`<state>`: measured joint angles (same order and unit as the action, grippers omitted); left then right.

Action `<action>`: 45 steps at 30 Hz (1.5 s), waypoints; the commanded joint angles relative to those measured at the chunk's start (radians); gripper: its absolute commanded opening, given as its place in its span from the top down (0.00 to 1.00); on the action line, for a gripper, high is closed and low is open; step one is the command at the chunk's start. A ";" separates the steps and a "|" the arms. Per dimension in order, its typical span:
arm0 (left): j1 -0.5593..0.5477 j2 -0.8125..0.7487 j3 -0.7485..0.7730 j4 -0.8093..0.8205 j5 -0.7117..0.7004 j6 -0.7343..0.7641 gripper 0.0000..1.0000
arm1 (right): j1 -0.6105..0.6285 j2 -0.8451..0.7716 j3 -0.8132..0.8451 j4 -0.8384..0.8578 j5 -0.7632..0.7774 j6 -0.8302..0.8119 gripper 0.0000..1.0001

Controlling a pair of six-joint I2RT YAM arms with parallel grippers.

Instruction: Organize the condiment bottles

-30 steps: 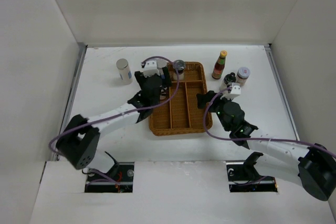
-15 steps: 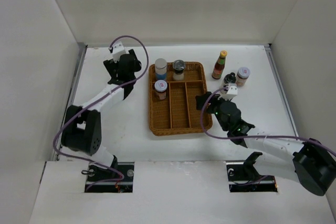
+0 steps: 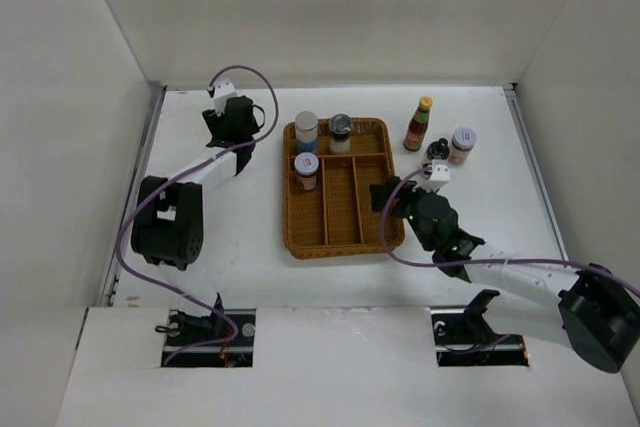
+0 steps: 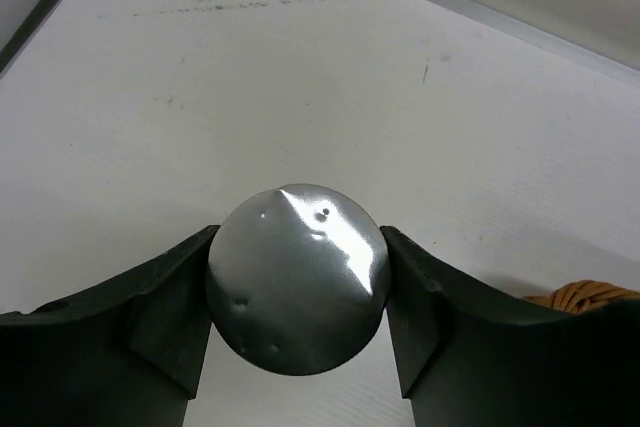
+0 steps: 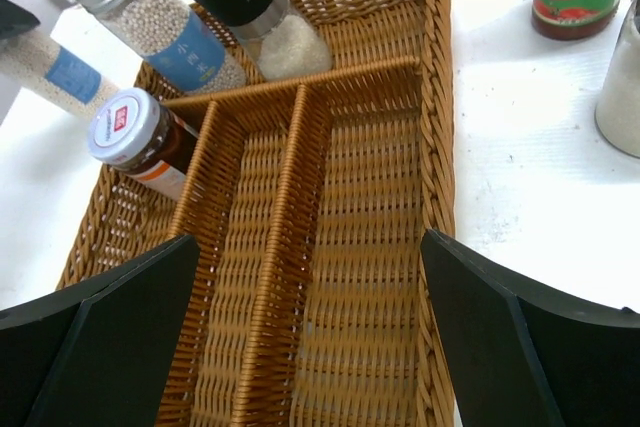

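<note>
My left gripper (image 3: 232, 119) is at the back left of the table, shut on a silver-capped jar (image 4: 298, 297); both fingers press the cap's sides. From above, the gripper hides that jar. The wicker tray (image 3: 343, 232) holds a silver-capped jar (image 3: 306, 127) and a black-capped bottle (image 3: 341, 128) in its back compartment and a white-lidded jar (image 3: 306, 167) in its left front compartment. To the tray's right stand the yellow-capped sauce bottle (image 3: 419, 124), a white-lidded shaker (image 3: 462, 143) and a dark-capped bottle (image 3: 436, 151). My right gripper (image 5: 310, 347) hangs open over the tray's near right part, with nothing between its fingers.
The tray's middle and right long front compartments (image 5: 350, 277) hold nothing. White walls enclose the table on the left, back and right, and the left gripper is close to the back left corner (image 3: 162, 89). The right arm's elbow lies low near the front right.
The left arm swung from the tray to the back left, leaving a jar in the tray, and shut on the silver-capped jar there. The right arm barely moved.
</note>
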<state>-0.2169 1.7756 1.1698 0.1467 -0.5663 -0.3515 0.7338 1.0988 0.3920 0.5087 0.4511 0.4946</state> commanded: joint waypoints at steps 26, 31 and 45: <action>-0.655 -0.677 -0.373 -0.046 -0.041 0.011 0.63 | -0.017 -0.132 0.010 0.013 0.064 0.002 0.00; -0.670 -0.622 -0.439 -0.022 -0.040 0.005 0.63 | -0.023 -0.136 0.022 -0.013 0.100 0.001 0.00; -0.634 -0.700 -0.575 0.080 0.016 -0.015 0.07 | -0.205 -0.008 0.281 -0.194 0.239 -0.111 0.00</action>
<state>-0.8696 1.1664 0.5995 0.1532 -0.5621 -0.3691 0.5716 1.0885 0.5919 0.3443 0.6201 0.4507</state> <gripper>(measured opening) 0.918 0.999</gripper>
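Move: The left hand grips the silver-lidded bottle, still standing on the table; its goal, the near part of the basket's left compartment, lies about 22 cm back, 19 cm right and 7 cm below. A brown jar stands some 13 cm back and 20 cm right, the blue-label bottle 3 cm back and 21 cm right. From the right hand, the black-capped bottle is roughly 13 cm ahead and 13 cm right, the sauce bottle 20 ahead and 8 right, the far jar 15 ahead and 20 right. Back and to the right in a high arc, the left hand lifts the silver-lidded bottle about 16 cm, swings it over the basket's left rim while turning some 35 degrees clockwise, lowers it just nearside of the brown jar, then opens its fingers. The right hand, open and empty, rises, then drifts right and forward towards the black-capped bottle, turning clockwise. ##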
